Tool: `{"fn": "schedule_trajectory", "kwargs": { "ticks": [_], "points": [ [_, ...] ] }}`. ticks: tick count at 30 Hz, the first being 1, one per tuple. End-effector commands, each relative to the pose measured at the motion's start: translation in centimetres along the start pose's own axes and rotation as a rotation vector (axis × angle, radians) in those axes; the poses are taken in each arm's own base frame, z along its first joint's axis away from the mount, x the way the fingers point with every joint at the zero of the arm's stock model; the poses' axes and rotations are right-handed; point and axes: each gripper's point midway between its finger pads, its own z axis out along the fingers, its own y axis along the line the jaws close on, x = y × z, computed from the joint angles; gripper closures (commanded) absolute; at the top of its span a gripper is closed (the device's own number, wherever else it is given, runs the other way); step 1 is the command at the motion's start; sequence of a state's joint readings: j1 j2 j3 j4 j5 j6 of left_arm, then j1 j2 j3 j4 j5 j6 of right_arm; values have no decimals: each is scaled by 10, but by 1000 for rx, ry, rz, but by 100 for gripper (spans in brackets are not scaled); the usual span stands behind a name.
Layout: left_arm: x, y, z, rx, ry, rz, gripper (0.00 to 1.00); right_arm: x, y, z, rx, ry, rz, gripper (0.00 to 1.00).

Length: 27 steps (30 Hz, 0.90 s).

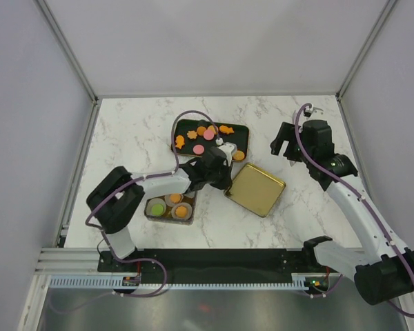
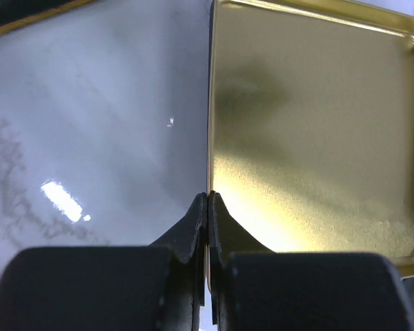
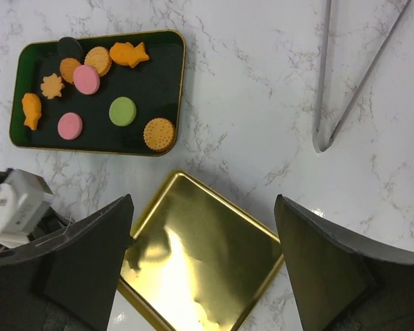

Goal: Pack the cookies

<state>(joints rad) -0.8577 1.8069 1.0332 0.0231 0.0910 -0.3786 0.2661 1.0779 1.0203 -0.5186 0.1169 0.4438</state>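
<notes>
Several orange, pink and green cookies (image 1: 208,134) (image 3: 90,76) lie on a dark gold-rimmed tray (image 1: 185,125) (image 3: 159,83) at the table's middle back. Three more sit in white paper cups in a small box (image 1: 152,215) near the left arm. A shallow gold tray (image 1: 257,189) (image 2: 317,138) (image 3: 200,262) lies empty in front of the dark one. My left gripper (image 1: 225,181) (image 2: 208,197) is shut on that gold tray's left rim, which passes between its fingers. My right gripper (image 1: 284,147) (image 3: 203,200) hangs open above the gold tray, holding nothing.
Metal tongs (image 1: 313,108) (image 3: 328,103) lie at the back right of the marble table. The left arm's white wrist camera (image 3: 10,200) sits beside the gold tray. Grey walls close in the table on three sides.
</notes>
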Motion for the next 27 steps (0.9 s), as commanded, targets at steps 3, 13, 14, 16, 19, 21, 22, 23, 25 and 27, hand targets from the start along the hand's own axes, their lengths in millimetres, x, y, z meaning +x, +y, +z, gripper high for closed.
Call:
{"fn": "schedule_trajectory", "kwargs": {
  "ticks": [3, 13, 14, 16, 19, 21, 22, 23, 25, 27],
  "points": [
    [-51, 10, -56, -150, -203, -184, 98, 0, 19, -13, -107, 35, -15, 8],
    [-64, 36, -100, -274, -318, -267, 98, 32, 50, 6, -288, 165, 15, 7],
    [-65, 37, -103, -274, -328, -274, 98, 33, 50, 7, -291, 170, 15, 7],
    [-67, 40, -111, -282, -354, -294, 98, 35, 53, 11, -302, 182, 20, 7],
    [-72, 41, -120, -279, -388, -306, 98, 38, 58, 16, -326, 188, 33, 7],
    [-75, 42, -124, -279, -405, -313, 98, 44, 60, 19, -342, 209, 48, 7],
    [-77, 42, -127, -275, -413, -317, 98, 45, 62, 23, -349, 213, 51, 7],
    [-79, 40, -130, -267, -423, -317, 98, 48, 62, 25, -352, 218, 56, 7],
    [-80, 38, -132, -254, -431, -315, 98, 49, 67, 29, -375, 222, 76, 7],
    [-81, 36, -133, -241, -435, -317, 98, 51, 71, 32, -393, 234, 95, 7]
  ]
}}
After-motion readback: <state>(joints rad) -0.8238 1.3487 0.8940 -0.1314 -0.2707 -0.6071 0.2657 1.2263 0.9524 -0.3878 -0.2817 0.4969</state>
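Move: My left hand holds the gold lid by its left edge, the lid's middle some 10 cm to the right and 1 cm ahead. The cookie box lies about 18 cm to its left and 2 cm back, 3 cm lower; the green tray some 20 cm ahead and 5 cm left. From my open right hand the lid is about 11 cm left, 2 cm back and 18 cm below; the green tray 16 cm ahead and 27 cm left. Keeping the pinch on the lid's edge, I lift my left hand about 10 cm, most of it early, and carry it some 9 cm left towards the cookie box, turning it about 25 degrees counter-clockwise. Meanwhile my right hand, still wide open, swings some 7 cm left and then sinks towards the lid's right side, also turning counter-clockwise, its left side rising. ##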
